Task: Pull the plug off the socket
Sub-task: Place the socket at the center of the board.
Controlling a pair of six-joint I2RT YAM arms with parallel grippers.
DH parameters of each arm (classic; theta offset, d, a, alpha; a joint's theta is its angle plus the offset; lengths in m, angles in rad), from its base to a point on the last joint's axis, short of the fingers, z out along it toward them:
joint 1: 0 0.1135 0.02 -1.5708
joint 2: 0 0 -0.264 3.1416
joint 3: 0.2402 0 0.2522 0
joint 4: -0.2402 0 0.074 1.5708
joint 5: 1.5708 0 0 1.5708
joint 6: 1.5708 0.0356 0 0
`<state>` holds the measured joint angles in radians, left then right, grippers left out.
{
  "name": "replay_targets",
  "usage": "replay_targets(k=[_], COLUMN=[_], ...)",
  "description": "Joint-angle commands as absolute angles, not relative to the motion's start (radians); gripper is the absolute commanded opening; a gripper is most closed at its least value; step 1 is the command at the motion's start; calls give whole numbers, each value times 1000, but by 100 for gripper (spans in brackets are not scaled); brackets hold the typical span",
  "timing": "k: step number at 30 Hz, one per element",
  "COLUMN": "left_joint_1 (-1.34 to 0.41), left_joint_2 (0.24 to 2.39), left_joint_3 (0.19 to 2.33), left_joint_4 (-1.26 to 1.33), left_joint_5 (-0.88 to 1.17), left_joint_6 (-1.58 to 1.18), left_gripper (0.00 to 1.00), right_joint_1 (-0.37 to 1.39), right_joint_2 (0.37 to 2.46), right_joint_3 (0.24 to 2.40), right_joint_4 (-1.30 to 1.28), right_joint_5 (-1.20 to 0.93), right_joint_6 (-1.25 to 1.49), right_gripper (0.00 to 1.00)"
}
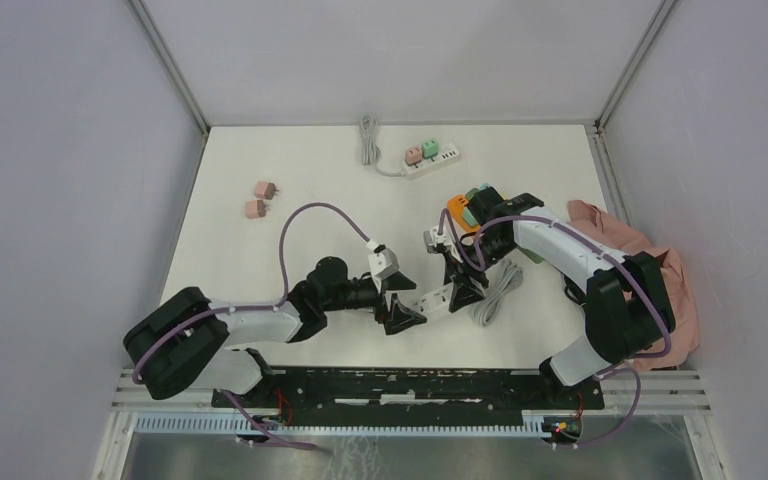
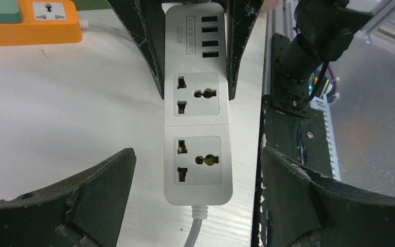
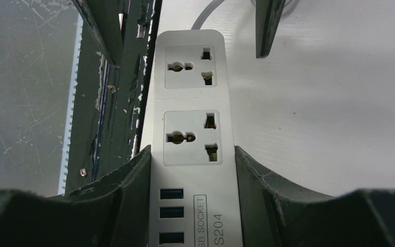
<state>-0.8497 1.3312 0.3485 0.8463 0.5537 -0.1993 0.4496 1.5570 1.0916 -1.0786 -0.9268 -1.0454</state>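
Observation:
A white socket strip (image 1: 432, 300) (image 2: 198, 128) (image 3: 193, 139) is held in the air near the table's front edge, beside the black base rail. Both of its outlets are empty and no plug sits in it. My right gripper (image 1: 463, 290) (image 3: 191, 152) is shut on the strip's USB end, its fingers (image 2: 149, 41) pressing both long sides. My left gripper (image 1: 400, 315) (image 2: 196, 152) stands open, straddling the cord end with a gap on each side. Two loose pink plugs (image 1: 260, 198) lie far left on the table.
A second white strip (image 1: 430, 162) at the back carries a pink and a green plug. An orange strip (image 1: 457, 208) (image 2: 31, 25) with a green plug lies by the right arm. The coiled grey cord (image 1: 500, 290) and a pink cloth (image 1: 660, 270) are at the right.

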Motion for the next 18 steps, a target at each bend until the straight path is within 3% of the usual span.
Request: replay_targets(k=[1,8,14,16,18], left_joint_1=[-892,-926,-930,-930,-928], left_joint_2=[1371,1432,1477,1487,1498], left_joint_3=[426,492,532,544,559], left_joint_4=[766,697,656,647,628], left_joint_5=[487,486,481,486,493], left_joint_6=[-89,-63,-58,-59,-59], left_gripper=[97,95,84,73,49], right_joint_1=[447,448,448,447,447], right_joint_2=[1549,1549,1549,1549,1549], right_joint_3=[1133,1134,1133,1133,1134], right_joint_4=[-1108,-1112,-1114,-1115,-1114], right_joint_5=[-995,-996,-999,-999,-999], right_joint_6=[-1061,-1063,-1067,-1068,-1067], right_gripper=[4,4,4,4,4])
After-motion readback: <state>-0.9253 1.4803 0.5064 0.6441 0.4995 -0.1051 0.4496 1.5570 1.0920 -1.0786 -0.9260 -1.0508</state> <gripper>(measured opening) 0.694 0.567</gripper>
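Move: The white socket, held by the right hand at its USB end, has its middle roughly 8 cm to the left hand's right, 1 cm ahead and 4 cm below; its cord end reaches back nearly under the open left fingers. From the right hand, the middle lies about 3 cm left, 1 cm back and level. The cable bundle lies some 16 cm right of the left hand, 1 cm ahead, and the orange socket about 11 cm right and 14 cm ahead, both 8 cm down. The socket's free cord end is taken by the left hand, which sinks about 3.5 cm and slides some 3 cm to its right onto it, tipping its fingertips down about 10 degrees. The fingers stay wide at first, then close on the two long sides beside the last outlet, while the right hand holds the USB end still. ##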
